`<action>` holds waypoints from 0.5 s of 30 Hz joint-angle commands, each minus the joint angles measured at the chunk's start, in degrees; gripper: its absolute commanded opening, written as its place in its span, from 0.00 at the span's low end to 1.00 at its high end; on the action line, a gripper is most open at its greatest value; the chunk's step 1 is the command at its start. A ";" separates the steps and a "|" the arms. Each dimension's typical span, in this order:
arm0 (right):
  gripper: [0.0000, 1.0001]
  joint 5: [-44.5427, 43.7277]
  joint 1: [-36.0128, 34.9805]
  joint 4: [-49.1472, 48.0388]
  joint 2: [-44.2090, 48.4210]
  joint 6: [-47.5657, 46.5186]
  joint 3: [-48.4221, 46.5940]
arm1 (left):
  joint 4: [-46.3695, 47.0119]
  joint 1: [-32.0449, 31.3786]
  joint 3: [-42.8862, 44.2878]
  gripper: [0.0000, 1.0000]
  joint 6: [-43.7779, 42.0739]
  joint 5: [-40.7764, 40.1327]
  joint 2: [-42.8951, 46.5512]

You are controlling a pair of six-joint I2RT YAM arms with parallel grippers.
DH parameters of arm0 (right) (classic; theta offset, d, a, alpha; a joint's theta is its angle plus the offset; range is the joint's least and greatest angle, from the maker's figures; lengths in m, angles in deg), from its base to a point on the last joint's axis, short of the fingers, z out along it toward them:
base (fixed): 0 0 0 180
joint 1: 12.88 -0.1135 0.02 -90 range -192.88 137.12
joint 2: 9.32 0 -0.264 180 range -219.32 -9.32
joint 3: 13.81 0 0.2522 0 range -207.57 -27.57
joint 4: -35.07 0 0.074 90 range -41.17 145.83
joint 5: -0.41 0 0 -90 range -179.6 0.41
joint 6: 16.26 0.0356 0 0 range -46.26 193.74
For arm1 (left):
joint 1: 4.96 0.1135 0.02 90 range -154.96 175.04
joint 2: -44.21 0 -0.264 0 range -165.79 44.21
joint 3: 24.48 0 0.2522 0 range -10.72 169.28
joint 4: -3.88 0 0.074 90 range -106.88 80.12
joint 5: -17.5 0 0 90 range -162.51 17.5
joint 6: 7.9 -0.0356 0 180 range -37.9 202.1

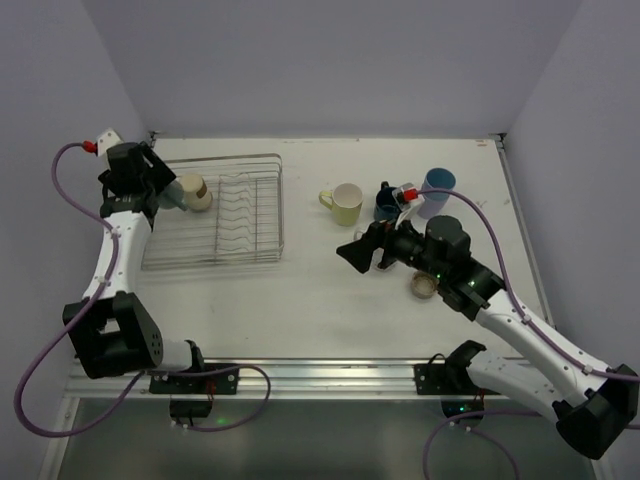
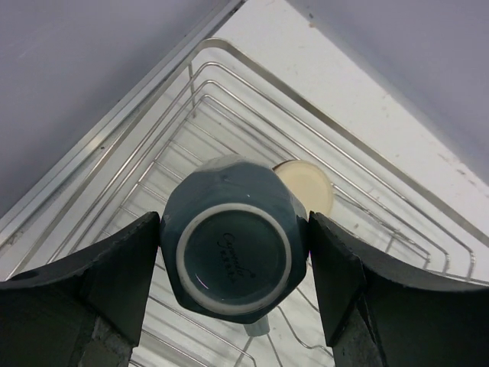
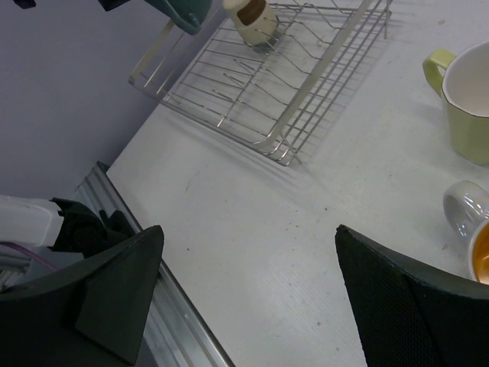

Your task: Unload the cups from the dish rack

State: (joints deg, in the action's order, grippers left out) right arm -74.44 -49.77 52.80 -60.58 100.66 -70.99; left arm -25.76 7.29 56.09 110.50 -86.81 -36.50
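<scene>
My left gripper (image 2: 233, 229) is shut on a dark teal cup (image 2: 229, 252), base toward the camera, a finger pressed on each side. It hangs over the left end of the silver wire dish rack (image 1: 245, 215). A tan cup (image 1: 196, 191) stands in the rack right beside it, and shows behind the teal cup (image 2: 307, 187) in the left wrist view. My right gripper (image 1: 358, 253) is open and empty above bare table (image 3: 248, 245), right of the rack (image 3: 290, 84). On the table stand a pale yellow mug (image 1: 346, 203), a navy cup (image 1: 387, 203) and a light blue cup (image 1: 437, 184).
A white cup with an orange inside (image 1: 423, 287) sits under my right forearm, at the right edge of the right wrist view (image 3: 480, 256). The yellow mug (image 3: 470, 99) is just behind my right fingers. A metal rail (image 1: 300, 375) runs along the table's near edge.
</scene>
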 commanded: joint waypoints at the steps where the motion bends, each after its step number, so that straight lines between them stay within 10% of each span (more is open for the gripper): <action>1: 0.96 1.10 -0.91 -5.80 -0.33 3.57 -2.46 | 6.74 0.32 -0.88 0.00 4.81 3.22 6.25; 15: 0.97 -0.04 -6.00 -24.88 -7.35 20.09 0.26 | 19.70 -6.53 -18.54 0.00 20.19 35.47 28.67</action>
State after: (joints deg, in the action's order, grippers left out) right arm -73.54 -54.51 35.31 -65.70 115.48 -70.95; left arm -19.70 2.66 40.00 123.88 -63.40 -11.10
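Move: My left hand already holds the teal cup above the rack's far-left part. The open right gripper it is being taken to is some 52 cm to its right, 17 cm back and slightly higher. The cream cup still in the rack is about 11 cm right of my left hand, 5 cm ahead and 13 cm below. From my right hand, the teal cup is about 48 cm left, 17 cm ahead and a little lower; the green mug is about 22 cm ahead, 4 cm left and 20 cm below. Keeping the teal cup pinched, I swing my left hand some 12 cm right towards my right hand, speeding up, while drawing back and rising about 6 cm each. Its wrist turns clockwise, tips upward and rolls left side down, each by about 20 degrees. My right hand stays wide open, coming left and up about 5 cm each and rolling its left side up. ##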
